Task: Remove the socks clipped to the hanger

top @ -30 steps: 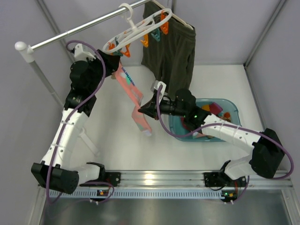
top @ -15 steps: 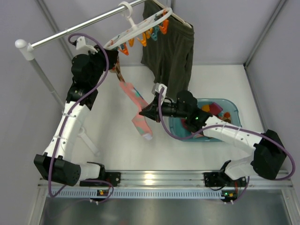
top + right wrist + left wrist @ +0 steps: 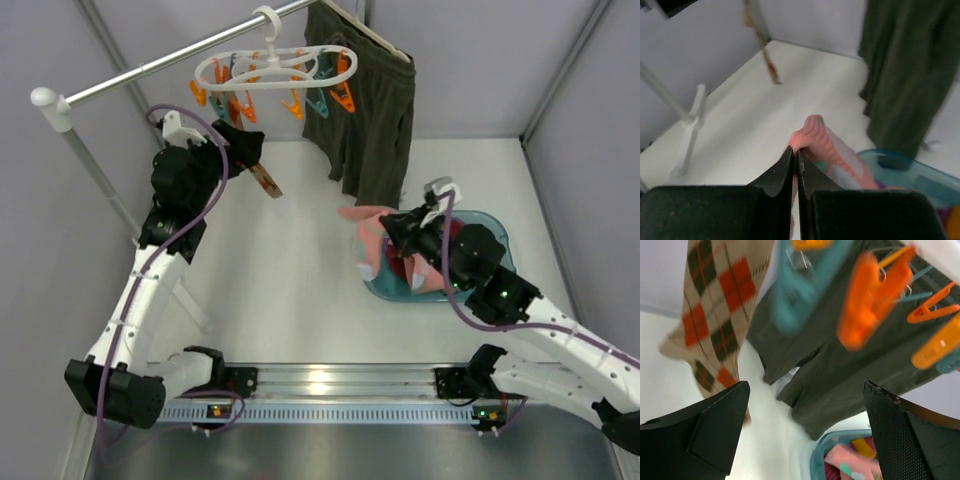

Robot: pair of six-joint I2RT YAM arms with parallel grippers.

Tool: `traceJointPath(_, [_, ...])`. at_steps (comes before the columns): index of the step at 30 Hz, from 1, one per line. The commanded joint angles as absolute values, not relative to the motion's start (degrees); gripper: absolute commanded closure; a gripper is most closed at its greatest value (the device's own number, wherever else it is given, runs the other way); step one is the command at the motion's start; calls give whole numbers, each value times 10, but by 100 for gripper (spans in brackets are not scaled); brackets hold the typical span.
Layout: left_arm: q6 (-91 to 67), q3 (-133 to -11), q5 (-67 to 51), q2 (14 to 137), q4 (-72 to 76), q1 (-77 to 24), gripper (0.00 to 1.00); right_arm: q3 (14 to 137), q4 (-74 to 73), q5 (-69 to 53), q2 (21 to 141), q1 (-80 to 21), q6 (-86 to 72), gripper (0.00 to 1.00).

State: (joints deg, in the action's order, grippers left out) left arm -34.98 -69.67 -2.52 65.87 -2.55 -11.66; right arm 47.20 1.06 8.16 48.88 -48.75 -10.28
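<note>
The white ring hanger [image 3: 262,68] with orange and teal pegs hangs level from the rail. A brown-orange diamond sock [image 3: 266,180] hangs beside my left gripper [image 3: 252,152]; its top is hidden. In the left wrist view that sock [image 3: 715,315] is at upper left, outside my wide-open, empty fingers [image 3: 705,430]. Blurred orange pegs [image 3: 870,300] hang above. My right gripper [image 3: 386,228] is shut on a pink sock [image 3: 366,238] at the teal basin's left rim. The right wrist view shows the pink sock [image 3: 827,140] pinched at my fingertips [image 3: 796,152].
The teal basin [image 3: 503,236] at the right holds coloured socks. Olive-green shorts [image 3: 372,110] hang on a slim hanger at the rail's right end. The rail's white post [image 3: 95,170] stands at the left. Grey walls close in both sides.
The pink sock came off the hanger. My right gripper carried it right to the basin. The hanger swung back up level, and my left gripper stayed near the diamond sock.
</note>
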Motion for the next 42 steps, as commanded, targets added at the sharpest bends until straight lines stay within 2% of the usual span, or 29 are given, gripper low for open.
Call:
traceJointPath(1, [-365, -658, -28, 595, -5, -115, 2, 453, -139, 275, 442, -453, -196, 100])
traceJointPath(5, [-366, -607, -14, 537, -5, -115, 2, 403, -160, 251, 411, -369, -245, 100])
traceJointPath(7, [-362, -585, 13, 517, -15, -115, 2, 359, -140, 201, 417, -334, -273, 100])
traceJointPath(12, [-355, -537, 53, 459, -42, -115, 1, 249, -7, 144, 507, -272, -351, 100])
traceJointPath(15, [-349, -518, 61, 444, -54, -115, 2, 230, 47, 152, 573, -264, -375, 100])
traceJointPath(18, [-346, -493, 51, 446, -62, -115, 2, 255, 34, 130, 617, -232, -370, 100])
traceJointPath(19, [-345, -487, 47, 446, -62, -115, 2, 264, 19, 132, 614, -226, -365, 96])
traceJointPath(20, [-343, -476, 40, 445, -62, -115, 2, 272, 9, 134, 590, -224, -360, 83])
traceJointPath(21, [-340, -472, 41, 445, -62, -115, 1, 285, 2, 134, 571, -224, -348, 43])
traceJointPath(22, [-338, -466, 44, 444, -62, -115, 2, 292, -37, 135, 523, -225, -345, 31])
traceJointPath(24, [-333, -453, 50, 444, -62, -115, 1, 322, -79, 147, 473, -224, -334, 12])
traceJointPath(26, [-324, -443, 49, 459, -48, -115, 1, 350, -126, 156, 397, -224, -325, 1])
traceJointPath(30, [-309, -408, -34, 516, 70, -115, 1, 365, -130, 128, 293, -224, -306, 1])
traceJointPath(33, [-301, -407, -53, 595, 179, -115, 1, 329, -15, -13, 244, -224, -298, 1])
traceJointPath(35, [-280, -424, -60, 670, 243, -115, 1, 331, 26, -124, 259, -224, -290, 0])
traceJointPath(38, [-245, -480, -65, 744, 297, -115, 1, 352, 27, -212, 295, -224, -258, 1])
traceJointPath(42, [-203, -541, -27, 862, 356, -114, 2, 328, 61, -223, 299, -224, -272, 1])
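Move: The right fingers still pinch the pink sock. The middle of the blue-green tub it goes to lies about 11 cm to their right, some 5 cm ahead and 31 cm below, and the trousers hang roughly 22 cm ahead and 5 cm left, at about hand height. The last argyle sock hangs some 10 cm ahead of the open left hand and 6 cm to its left, about level. The hanger is about 12 cm ahead, 4 cm right and 12 cm above that hand. The pinched pink sock leaves the right fingers low in the tub: the hand swings right and plunges about 27 cm, tipping down some 40 degrees, opens wide, then climbs nearly all the way back, levels out and returns partway left. The left hand, staying open, backs off, sinks about 20 cm and reaches forward under the hanger, near the argyle sock's lower end. ##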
